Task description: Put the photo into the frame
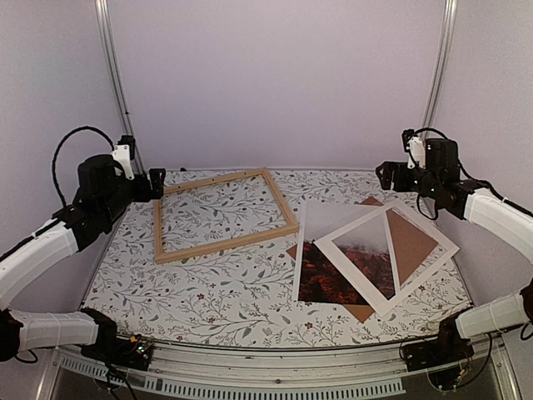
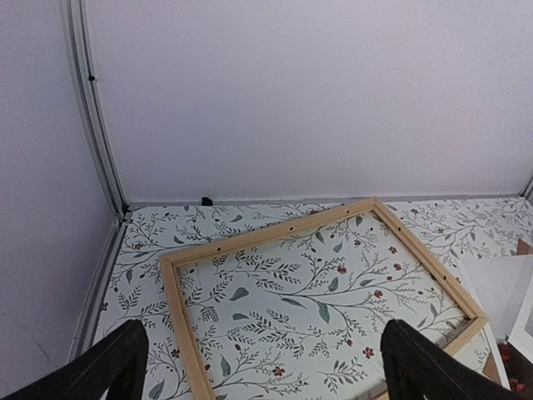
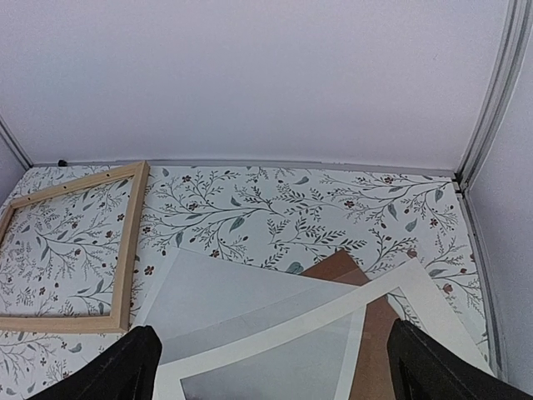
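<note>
The frame (image 1: 225, 244), thin light wood, lies flat on the floral tabletop at left centre with nothing inside it; the left wrist view looks down on the frame (image 2: 275, 232). The photo (image 1: 326, 279) lies to its right, red-orange foliage at the near end and misty white at the far end, partly covered by a white mat (image 1: 425, 279). My left gripper (image 1: 156, 183) hovers open above the frame's far left corner, its jaws (image 2: 264, 327) wide with nothing between them. Open too, my right gripper (image 1: 385, 175) hangs beyond the photo's far end, over the pale photo (image 3: 233, 292).
A brown backing board (image 1: 412, 237) lies under the mat and photo at the right; the board (image 3: 337, 265) and mat (image 3: 334, 310) show in the right wrist view, with the frame (image 3: 131, 242) at left. Walls close in the floral table (image 1: 241, 292) on three sides.
</note>
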Tool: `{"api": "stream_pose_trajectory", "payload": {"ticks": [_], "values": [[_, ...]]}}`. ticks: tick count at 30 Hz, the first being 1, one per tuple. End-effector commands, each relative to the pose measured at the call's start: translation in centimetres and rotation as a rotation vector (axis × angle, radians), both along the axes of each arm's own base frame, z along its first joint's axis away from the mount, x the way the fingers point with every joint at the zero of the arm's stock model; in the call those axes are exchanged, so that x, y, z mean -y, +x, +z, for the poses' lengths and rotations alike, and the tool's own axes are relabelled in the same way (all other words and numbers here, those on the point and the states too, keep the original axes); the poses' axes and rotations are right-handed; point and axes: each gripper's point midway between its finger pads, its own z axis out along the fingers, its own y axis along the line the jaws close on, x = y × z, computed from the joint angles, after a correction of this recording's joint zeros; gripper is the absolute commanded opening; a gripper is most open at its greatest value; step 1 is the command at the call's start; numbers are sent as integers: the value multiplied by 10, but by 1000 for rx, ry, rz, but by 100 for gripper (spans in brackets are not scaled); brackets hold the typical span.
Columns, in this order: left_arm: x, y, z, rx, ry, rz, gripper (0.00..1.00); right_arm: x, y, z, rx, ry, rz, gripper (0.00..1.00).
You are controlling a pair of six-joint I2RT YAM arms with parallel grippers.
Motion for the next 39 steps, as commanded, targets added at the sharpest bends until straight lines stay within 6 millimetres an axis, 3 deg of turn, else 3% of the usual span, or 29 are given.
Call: {"api": "stream_pose_trajectory", "payload": {"ticks": [1,5,7,12,17,23,27,30,39], "values": [[9,8,0,-63,-9,-28,100,5,-5,21,31,11,-33,99],[16,26,-17,-187,39,-41,100,5,-7,19,25,14,-34,99],[24,37,-37,-282,85,-80,100,3,-9,18,22,17,-21,99],[32,65,-72,-442,151,-120,100,-16,-19,18,48,64,94,99],[31,101,-93,-523,182,-139,100,-26,-23,15,61,98,149,99],[29,149,-113,-557,211,-202,100,-35,-21,2,15,118,184,99],[34,174,-150,-618,255,-293,100,-43,-20,-5,-14,136,215,99],[29,194,-166,-629,298,-289,100,-48,-20,-10,-29,145,242,99],[32,244,-184,-612,400,-371,100,-65,-22,-16,-52,196,328,99]]}}
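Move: The wooden frame lies flat, its middle about 22 cm ahead of the left hand, 9 cm to its right and 27 cm below; its far bar's middle is some 35 cm ahead and 6 cm right. The photo lies about 7 cm ahead of that hand and 42 cm right. From the right hand, the frame is roughly 18 cm ahead, 39 cm left and 26 cm below, the photo 2 cm ahead and 5 cm left, the white mat 3 cm ahead and 4 cm right. The left hand reaches forward about 23 cm while sinking some 19 cm towards the frame's far bar, with a slight drift right early on, its open fingers tipping down by some 35 degrees and the wrist also turning clockwise and rolling left side up; it ends over the frame just short of that bar, still clear of it. Meanwhile the right hand, also open and touching nothing, shifts about 5 cm left with a little drawing back and sinking above the sheets, turning counter-clockwise towards the frame. ##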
